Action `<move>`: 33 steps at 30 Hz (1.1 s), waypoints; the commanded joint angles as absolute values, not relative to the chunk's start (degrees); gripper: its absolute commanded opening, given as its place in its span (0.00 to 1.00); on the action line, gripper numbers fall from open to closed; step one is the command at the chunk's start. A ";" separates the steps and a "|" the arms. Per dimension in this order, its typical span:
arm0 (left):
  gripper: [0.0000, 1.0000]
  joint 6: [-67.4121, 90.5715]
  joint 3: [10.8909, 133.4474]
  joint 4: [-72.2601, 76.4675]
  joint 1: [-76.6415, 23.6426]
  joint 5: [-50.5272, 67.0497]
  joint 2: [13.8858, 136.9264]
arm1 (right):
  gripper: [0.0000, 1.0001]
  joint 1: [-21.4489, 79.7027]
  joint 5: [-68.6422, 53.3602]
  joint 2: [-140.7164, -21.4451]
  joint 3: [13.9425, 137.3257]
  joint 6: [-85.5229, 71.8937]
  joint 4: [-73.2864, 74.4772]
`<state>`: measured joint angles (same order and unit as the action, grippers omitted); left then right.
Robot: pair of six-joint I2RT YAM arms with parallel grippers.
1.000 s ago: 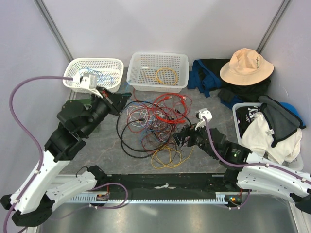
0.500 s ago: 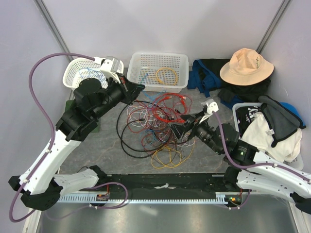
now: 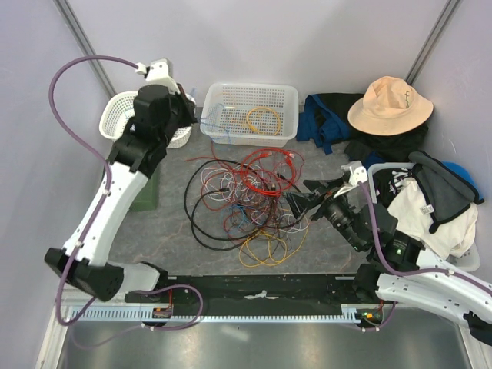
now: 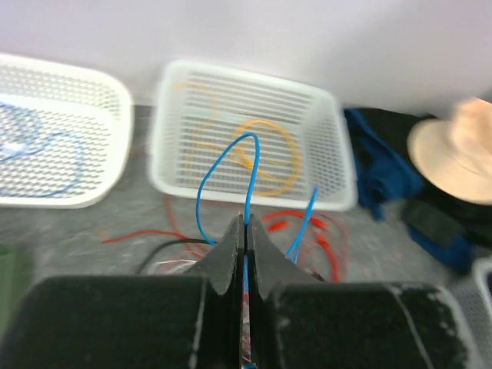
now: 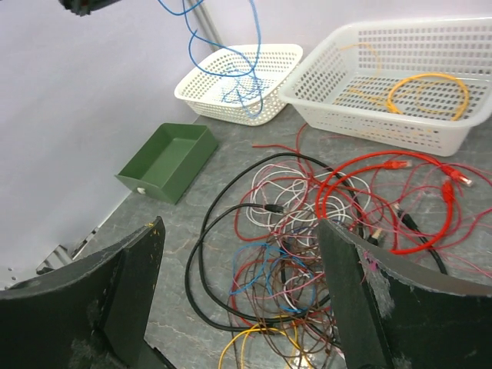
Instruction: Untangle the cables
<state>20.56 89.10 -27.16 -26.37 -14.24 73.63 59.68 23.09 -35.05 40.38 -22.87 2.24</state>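
The cables (image 3: pixel 246 196) lie in a tangle mid-table: red, white, maroon and blue loops (image 5: pixel 307 231), a thick black one (image 3: pixel 192 211) and a yellow one (image 3: pixel 265 247). My left gripper (image 4: pixel 245 219) is raised near the baskets (image 3: pixel 194 114), shut on a thin blue cable (image 4: pixel 201 196) that loops up ahead of the fingers. In the right wrist view that blue cable (image 5: pixel 250 69) hangs in the air over the left basket. My right gripper (image 5: pixel 240 227) is wide open with nothing in it, over the tangle (image 3: pixel 304 198).
Two white baskets stand at the back: the left basket (image 3: pixel 115 111) has blue cable in it, the middle basket (image 3: pixel 217 135) holds an orange cable (image 3: pixel 263 121). A green box (image 3: pixel 146 191) sits at the left. A hat (image 3: pixel 390 104) and clothes, some in a bin (image 3: pixel 377 175), crowd the right.
My left arm has swung back toward the baskets, carrying the blue cable. The right gripper has risen higher over the tangle, still open.
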 commanded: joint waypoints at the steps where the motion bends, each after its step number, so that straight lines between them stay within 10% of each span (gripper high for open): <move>1: 0.02 22.50 94.65 -24.09 -16.10 -12.40 79.60 | 0.88 59.77 26.28 -32.96 39.38 -22.06 4.57; 14: 0.02 21.89 117.84 -17.13 -1.76 -13.72 109.67 | 0.89 59.77 23.29 -36.21 31.91 -23.64 1.14; 21: 1.00 24.34 124.63 -21.36 -0.18 -17.49 118.22 | 0.91 59.77 25.57 -36.56 31.46 -21.89 1.41; 33: 0.99 25.43 89.86 -16.27 -14.79 -7.91 86.51 | 0.91 59.77 25.84 -34.02 29.18 -24.61 1.23</move>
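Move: The left hand holds the blue cable; the left white basket it is bound for lies about 28 cm ahead, 22 cm left and 34 cm below. The second white basket stands some 30 cm ahead and 14 cm right; the green tray lies 4 cm ahead and 22 cm left. From the open right hand, the cable tangle is roughly 15 cm ahead, 11 cm left and 31 cm down, the yellow loop 2 cm ahead and 6 cm left. The left hand lets go of the blue cable at the left white basket, having swung forward about 24 cm and some 18 cm left, turning counter-clockwise and dipping near the end as the fingers open wide; emptied, it draws back, right and slightly up. The right hand, still open, sinks about 9 cm towards the tangle, touching nothing. ##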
